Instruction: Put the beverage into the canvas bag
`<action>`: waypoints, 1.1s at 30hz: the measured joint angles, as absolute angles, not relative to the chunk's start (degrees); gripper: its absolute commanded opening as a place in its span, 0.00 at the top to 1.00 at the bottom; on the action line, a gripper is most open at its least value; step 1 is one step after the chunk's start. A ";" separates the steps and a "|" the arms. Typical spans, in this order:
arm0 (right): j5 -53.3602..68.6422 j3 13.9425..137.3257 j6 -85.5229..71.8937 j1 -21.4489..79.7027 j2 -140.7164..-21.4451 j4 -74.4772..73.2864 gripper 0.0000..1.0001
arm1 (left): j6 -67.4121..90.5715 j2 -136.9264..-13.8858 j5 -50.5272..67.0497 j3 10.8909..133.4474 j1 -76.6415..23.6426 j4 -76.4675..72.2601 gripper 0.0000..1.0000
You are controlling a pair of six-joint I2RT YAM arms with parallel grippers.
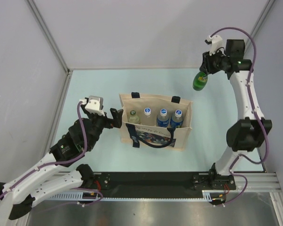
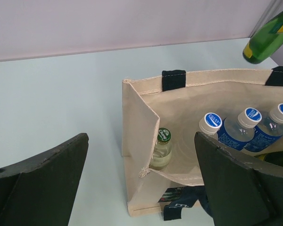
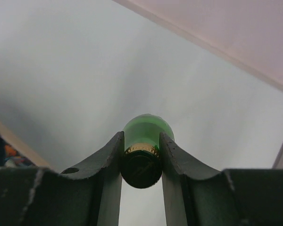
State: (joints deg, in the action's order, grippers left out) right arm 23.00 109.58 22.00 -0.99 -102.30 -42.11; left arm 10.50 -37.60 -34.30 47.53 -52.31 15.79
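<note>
The beverage [image 1: 200,81] is a green glass bottle with a dark cap. It hangs in the air at the far right, above the table and behind the right end of the canvas bag [image 1: 179,140]. My right gripper [image 1: 205,71] is shut on its neck just under the cap [image 3: 141,167], the green body [image 3: 147,128] pointing away beyond the fingers. The beige bag stands upright mid-table, mouth open, navy handles at its rim. My left gripper [image 1: 117,117] is open at the bag's left end [image 2: 137,120], holding nothing. The green bottle [image 2: 269,35] shows at the top right of the left wrist view.
Several bottles stand inside the bag: a green-capped one [image 2: 162,146] at the left end and three blue-labelled, white-capped ones [image 2: 245,125] in a row to its right. A navy handle [image 1: 155,143] droops over the bag's printed front. Grey walls enclose the table on three sides.
</note>
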 measured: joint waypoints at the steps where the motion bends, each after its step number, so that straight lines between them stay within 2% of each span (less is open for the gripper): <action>1: 24.64 109.58 23.07 -1.02 -99.79 -42.94 1.00 | 10.48 -37.60 -34.30 47.53 -52.31 15.68 0.00; 6: 31.14 111.83 24.75 -0.99 -91.50 -47.03 1.00 | 10.48 -37.82 -34.06 47.53 -52.27 15.46 0.00; 18: 45.34 120.01 21.15 3.14 -87.05 -52.29 1.00 | 10.44 -39.99 -32.56 47.53 -52.12 14.46 0.00; 28: 50.15 121.05 19.44 17.43 -85.49 -53.25 1.00 | 10.61 -38.63 -32.36 47.44 -52.10 14.41 0.00; 33: 50.74 117.60 19.49 23.33 -84.68 -53.78 1.00 | 11.55 -38.00 -32.38 47.05 -52.10 14.48 0.00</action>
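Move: Back and to the left of the right hand, which already holds the green bottle by its neck clear of the table, stands the canvas bag, its middle about 20 cm back, 23 cm left and 17 cm lower. Inside it, also some 19 cm back, the right blue bottle is about 13 cm left and the left blue bottle about 20 cm left. From the left hand the bag lies roughly 7 cm ahead, 17 cm right and 19 cm below. Swinging the held green bottle in over the bag, the right hand draws back about 22 cm and goes 20 cm left, mostly back and climbing some 18 cm at first, then more and more leftward, sinking slightly at the end. The wrist turns about 45 degrees counter-clockwise, its left side rising; the fingers keep their hold on the neck. ##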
